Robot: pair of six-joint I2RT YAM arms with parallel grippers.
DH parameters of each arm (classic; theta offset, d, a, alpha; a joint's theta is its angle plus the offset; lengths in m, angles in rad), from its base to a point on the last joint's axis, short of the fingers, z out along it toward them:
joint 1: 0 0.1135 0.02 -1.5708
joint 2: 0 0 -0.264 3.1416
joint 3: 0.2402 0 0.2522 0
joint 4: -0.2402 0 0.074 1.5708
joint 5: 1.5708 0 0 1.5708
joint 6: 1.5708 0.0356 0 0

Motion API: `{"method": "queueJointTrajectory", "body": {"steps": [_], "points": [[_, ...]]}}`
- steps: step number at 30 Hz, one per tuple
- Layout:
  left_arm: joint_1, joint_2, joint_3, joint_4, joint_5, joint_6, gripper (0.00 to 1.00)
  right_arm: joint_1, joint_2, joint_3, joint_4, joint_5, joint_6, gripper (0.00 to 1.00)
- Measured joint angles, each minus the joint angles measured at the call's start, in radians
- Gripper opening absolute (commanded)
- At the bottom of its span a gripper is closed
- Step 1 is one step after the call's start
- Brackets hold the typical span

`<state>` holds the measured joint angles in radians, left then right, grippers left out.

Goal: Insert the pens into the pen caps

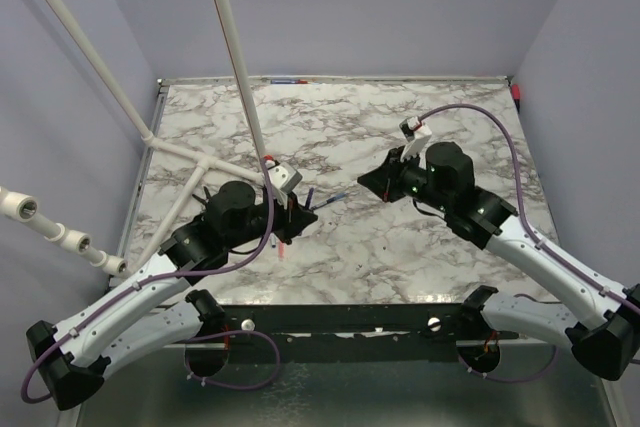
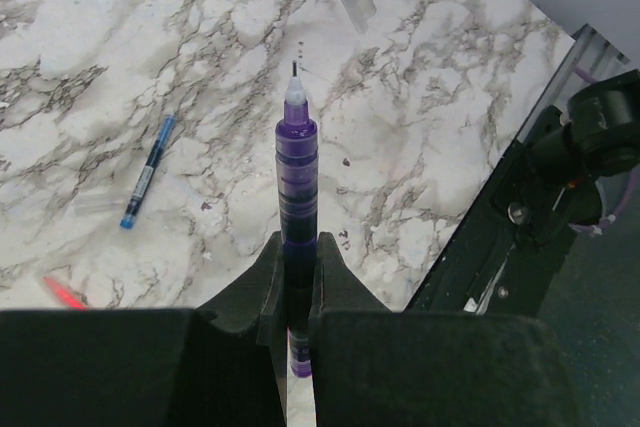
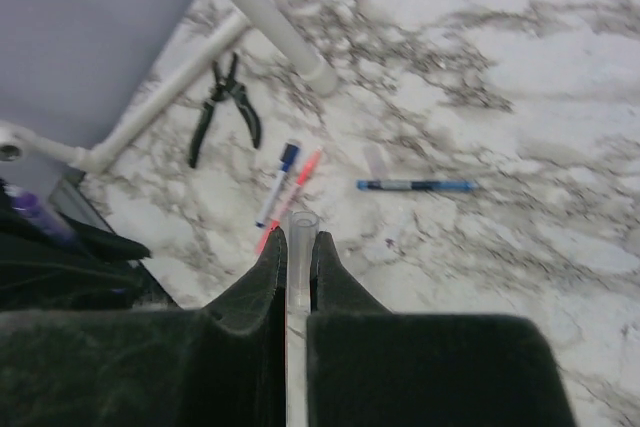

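My left gripper [image 2: 298, 247] is shut on a dark purple pen [image 2: 297, 162], which stands crosswise to the gripper. My right gripper [image 3: 299, 247] is shut on a clear pen cap [image 3: 301, 222], open end forward; the left wrist view shows that cap [image 2: 356, 5] just beyond the pen tip, apart from it. A blue pen [image 3: 415, 185] lies on the marble between the arms, with another clear cap [image 3: 375, 159] beside it. A red pen [image 3: 290, 197] and a white-and-blue pen [image 3: 277, 182] lie side by side. From above, the two grippers [image 1: 298, 212] [image 1: 372, 182] face each other.
Long white pipes [image 1: 235, 57] slant over the left half of the marble table [image 1: 450, 257]. Black pliers [image 3: 225, 112] lie near the pipes. A black rail [image 1: 350, 322] runs along the near edge, and grey walls close the sides and back.
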<state>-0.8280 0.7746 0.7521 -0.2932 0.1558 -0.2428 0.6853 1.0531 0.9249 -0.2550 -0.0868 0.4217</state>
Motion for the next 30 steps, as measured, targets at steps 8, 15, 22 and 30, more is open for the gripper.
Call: {"method": "queueJointTrajectory", "body": {"steps": [8,15,22,30], "points": [[0.0,-0.051,-0.029,0.089,0.11,-0.064,0.0,0.098,-0.087,-0.052,0.268,-0.068,0.051,0.01],[0.0,-0.067,-0.066,0.211,0.2,-0.139,0.0,0.146,-0.107,-0.077,0.48,-0.131,0.077,0.01],[0.0,-0.069,-0.133,0.333,0.317,-0.192,0.0,0.172,-0.104,-0.08,0.613,-0.185,0.083,0.01],[0.0,-0.072,-0.155,0.42,0.388,-0.229,0.0,0.201,-0.06,-0.079,0.681,-0.227,0.083,0.01]]}}
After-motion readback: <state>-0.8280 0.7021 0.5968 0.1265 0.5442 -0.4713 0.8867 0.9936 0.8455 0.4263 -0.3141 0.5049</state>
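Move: The left hand holds the purple pen; the clear cap in the right hand is about 13 cm to its right, 8 cm ahead, roughly level. On the table some 23 cm below it, the blue pen lies 15 cm ahead and 5 cm right, the red pen 4 cm ahead and 7 cm left. From the right hand, the purple pen is about 12 cm left and 7 cm back. Right hand lifts the cap about 14 cm, back and left, over the pen tip; left hand retreats, rising. ##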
